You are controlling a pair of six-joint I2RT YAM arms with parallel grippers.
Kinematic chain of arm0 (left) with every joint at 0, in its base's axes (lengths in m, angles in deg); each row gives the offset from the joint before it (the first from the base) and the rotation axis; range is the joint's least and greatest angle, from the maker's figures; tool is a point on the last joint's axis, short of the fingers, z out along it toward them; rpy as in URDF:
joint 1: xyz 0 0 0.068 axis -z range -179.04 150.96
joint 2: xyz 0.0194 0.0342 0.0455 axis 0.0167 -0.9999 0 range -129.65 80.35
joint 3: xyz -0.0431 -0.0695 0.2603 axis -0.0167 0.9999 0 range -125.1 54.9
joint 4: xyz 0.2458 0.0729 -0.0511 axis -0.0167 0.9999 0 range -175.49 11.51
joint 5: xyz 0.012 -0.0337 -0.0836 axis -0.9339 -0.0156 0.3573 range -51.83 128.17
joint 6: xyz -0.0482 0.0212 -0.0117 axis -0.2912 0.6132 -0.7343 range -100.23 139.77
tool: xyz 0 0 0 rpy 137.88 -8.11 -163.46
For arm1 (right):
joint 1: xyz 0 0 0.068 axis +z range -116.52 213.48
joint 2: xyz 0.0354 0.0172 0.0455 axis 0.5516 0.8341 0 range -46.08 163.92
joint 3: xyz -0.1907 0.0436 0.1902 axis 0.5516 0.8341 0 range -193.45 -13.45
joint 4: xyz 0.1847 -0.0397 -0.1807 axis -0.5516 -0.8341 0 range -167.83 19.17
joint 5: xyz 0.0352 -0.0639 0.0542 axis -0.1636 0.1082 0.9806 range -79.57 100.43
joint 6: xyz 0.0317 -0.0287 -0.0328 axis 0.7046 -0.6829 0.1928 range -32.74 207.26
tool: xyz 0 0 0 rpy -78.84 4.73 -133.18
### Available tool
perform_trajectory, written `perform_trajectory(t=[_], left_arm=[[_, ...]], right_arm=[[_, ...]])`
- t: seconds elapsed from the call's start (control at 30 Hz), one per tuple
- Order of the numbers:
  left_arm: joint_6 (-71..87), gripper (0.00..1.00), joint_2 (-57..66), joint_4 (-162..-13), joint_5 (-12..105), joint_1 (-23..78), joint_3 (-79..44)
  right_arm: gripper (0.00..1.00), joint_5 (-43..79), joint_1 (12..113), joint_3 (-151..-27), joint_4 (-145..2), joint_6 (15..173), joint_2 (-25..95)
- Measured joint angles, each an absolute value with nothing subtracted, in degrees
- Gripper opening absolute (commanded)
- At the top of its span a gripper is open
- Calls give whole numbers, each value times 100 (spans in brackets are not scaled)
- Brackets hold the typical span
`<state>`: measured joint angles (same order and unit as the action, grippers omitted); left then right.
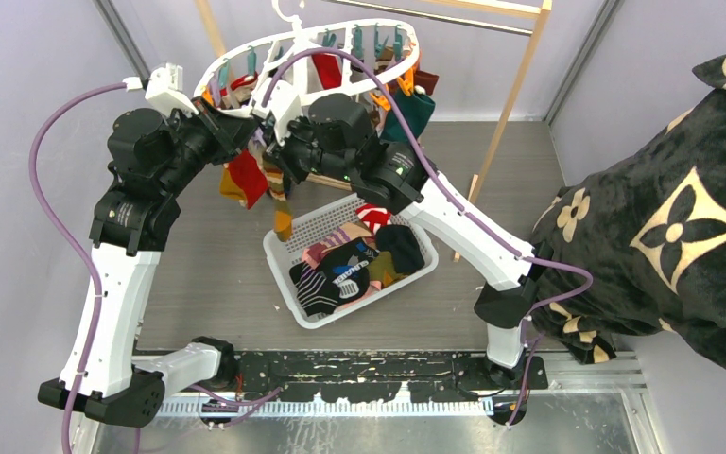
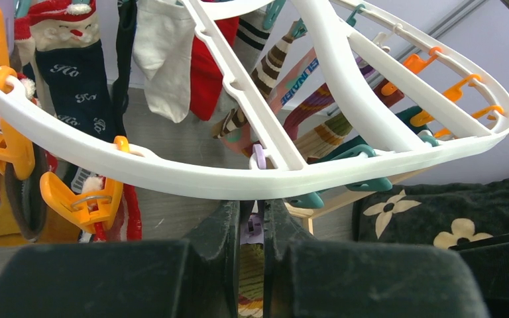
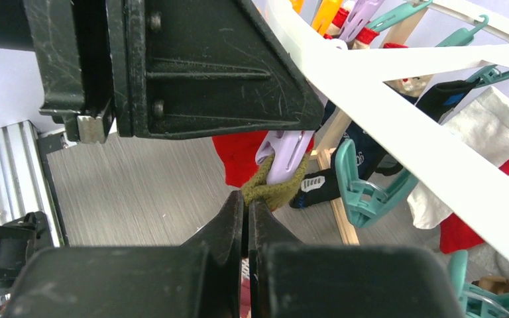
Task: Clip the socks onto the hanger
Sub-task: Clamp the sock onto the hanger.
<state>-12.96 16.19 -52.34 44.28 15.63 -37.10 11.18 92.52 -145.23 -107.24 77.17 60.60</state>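
Note:
The white oval hanger (image 1: 236, 59) hangs at the back with several socks clipped to it. It fills the left wrist view (image 2: 192, 179). My left gripper (image 2: 254, 215) is just under the ring, shut on a purple peg (image 2: 254, 230). My right gripper (image 3: 246, 202) is right beside it, shut on the cuff of an olive sock (image 3: 275, 191). The tip of the purple peg (image 3: 285, 156) sits on that cuff. The sock (image 1: 284, 219) hangs down between both grippers. Whether the peg grips the cuff I cannot tell. More socks (image 1: 350, 265) lie in the basket.
A white mesh basket (image 1: 280, 257) stands on the table under the hanger. A light wooden rack frame (image 1: 520, 85) stands behind. A big black plush blanket with beige flowers (image 1: 662, 218) lies at the right. Orange pegs (image 2: 83, 199) and teal pegs (image 3: 361, 189) hang close to the grippers.

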Motion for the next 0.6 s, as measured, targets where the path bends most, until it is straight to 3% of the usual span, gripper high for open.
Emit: perform_trajectory(t=[0.13, 0.2, 0.3, 0.4, 0.43, 0.6], left_arm=[[-1259, 50, 1619, -5206, 4353, 1561, -3708], [-1264, 72, 1617, -5151, 4268, 1557, -3702], [-1229, 86, 1619, -5022, 4137, 1557, -3699], [-1200, 92, 1641, -4862, 4043, 1557, -3697], [-1161, 95, 1665, -4795, 4021, 1555, -3697], [-973, 100, 1901, -4500, 3990, 1531, -3697]], right_arm=[[1, 1145, 9252, -14545, -10682, 7732, 6060], [1, 1147, 9252, -14545, -10673, 7737, 6060], [6, 1149, 9252, -14545, -10630, 7765, 6060], [22, 1142, 9252, -14545, -10558, 7826, 6060], [37, 1140, 9252, -14545, -10533, 7852, 6060], [85, 957, 9252, -14377, -10291, 8104, 6033]])
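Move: The lilac clip on the near rim of the hanger is already between the left hand's shut fingers, its jaws just below them, and the olive striped sock's cuff hangs about 4 cm below that hand. The right hand pinches that cuff, with the clip roughly 3 cm above it, 2 cm ahead and 1 cm left. From the left hand, an orange clip sits some 6 cm left and 2 cm ahead; a teal clip is about 5 cm ahead and 4 cm right. The lilac clip is let go first: the left fingers spread from shut to almost fully wide, so it can bite the sock's cuff, while that hand slips down and to its left about 2 cm each, then backs off. The right hand keeps its pinch, easing the cuff up about 1 cm, and then opens a little past halfway and frees the sock. ##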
